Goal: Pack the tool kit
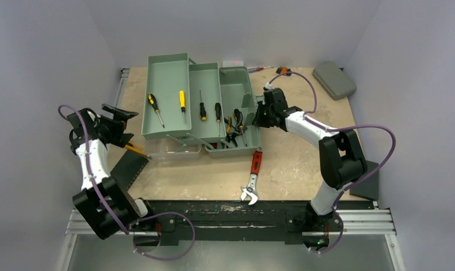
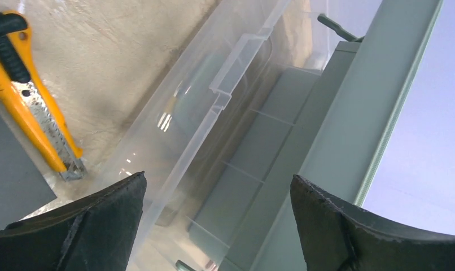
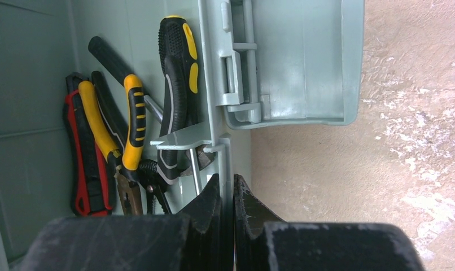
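The tool kit (image 1: 171, 70) lies open at the back of the table, its grey-green trays fanned out to the left. Screwdrivers (image 1: 182, 101) lie in the trays and pliers (image 1: 236, 121) in the main box. Its translucent lid (image 1: 177, 148) rests in front. My right gripper (image 1: 260, 114) is shut on the box's right wall (image 3: 225, 152), with pliers (image 3: 109, 141) just inside. My left gripper (image 1: 122, 119) hangs open left of the trays, its jaws wide above the lid (image 2: 225, 96). A yellow utility knife (image 2: 33, 107) lies on the table beside it. A red-handled wrench (image 1: 253, 174) lies in front of the box.
A small flat grey case (image 1: 333, 79) sits at the back right corner. A black pad (image 1: 129, 169) lies near the left arm, another dark one (image 1: 372, 179) by the right arm. Small red and orange items (image 1: 281, 70) lie to the right of the box's back end. Walls enclose the table on three sides.
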Action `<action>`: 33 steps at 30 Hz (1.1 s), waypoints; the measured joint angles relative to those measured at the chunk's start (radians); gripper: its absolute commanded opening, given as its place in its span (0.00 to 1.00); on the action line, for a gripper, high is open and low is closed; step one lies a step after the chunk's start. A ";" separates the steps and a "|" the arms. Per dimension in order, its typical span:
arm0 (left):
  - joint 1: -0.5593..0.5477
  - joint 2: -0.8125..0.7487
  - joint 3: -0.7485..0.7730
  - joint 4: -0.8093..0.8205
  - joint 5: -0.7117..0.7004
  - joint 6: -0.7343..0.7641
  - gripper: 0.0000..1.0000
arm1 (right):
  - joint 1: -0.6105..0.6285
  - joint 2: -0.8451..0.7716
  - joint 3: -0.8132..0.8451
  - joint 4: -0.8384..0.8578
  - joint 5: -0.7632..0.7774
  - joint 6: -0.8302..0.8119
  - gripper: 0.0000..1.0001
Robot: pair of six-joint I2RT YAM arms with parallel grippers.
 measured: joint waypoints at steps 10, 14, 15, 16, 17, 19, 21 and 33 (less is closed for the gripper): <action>-0.067 0.315 0.084 -0.002 0.075 0.081 0.72 | -0.005 -0.004 -0.011 0.017 -0.021 -0.015 0.00; -0.130 0.381 0.151 -0.042 0.098 0.147 0.58 | -0.006 -0.004 -0.011 0.017 -0.023 -0.019 0.00; -0.144 0.385 0.164 -0.051 0.101 0.164 0.55 | -0.006 -0.004 -0.011 0.017 -0.023 -0.019 0.00; -0.155 0.385 0.177 -0.067 0.090 0.187 0.52 | -0.006 -0.004 -0.011 0.017 -0.023 -0.020 0.00; -0.159 0.385 0.187 -0.078 0.083 0.200 0.48 | -0.006 -0.004 -0.011 0.016 -0.023 -0.023 0.00; -0.167 0.380 0.206 -0.097 0.051 0.230 0.45 | -0.006 -0.004 -0.011 0.016 -0.023 -0.025 0.00; -0.175 0.372 0.213 -0.117 0.004 0.258 0.41 | -0.006 -0.004 -0.011 0.016 -0.024 -0.026 0.00; -0.291 0.498 0.434 -0.301 -0.223 0.442 0.00 | -0.008 -0.003 -0.010 0.016 -0.035 -0.028 0.00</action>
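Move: The left rim of the clear lid, lying open under the fanned-out trays, is about 5 cm ahead of my left hand, 4 cm to its right and 7 cm below. The outermost tray's middle is some 13 cm ahead, 13 cm right and 4 cm lower. The yellow saw lies 3 cm back and 17 cm below, the dark notebook about 7 cm farther back. From my right hand that rim is roughly 37 cm left, about level fore and aft, 2 cm lower. I drop my open left hand about 6 cm, easing forward and right beside the outermost tray until the fingers straddle the clear lid's left rim. There I close them while edging a little farther forward, the wrist turning clockwise nearly 30 degrees and the fingers tipping down, to pinch the rim between the tips. My right hand stays put, still gripping the box's right wall by the latch. ##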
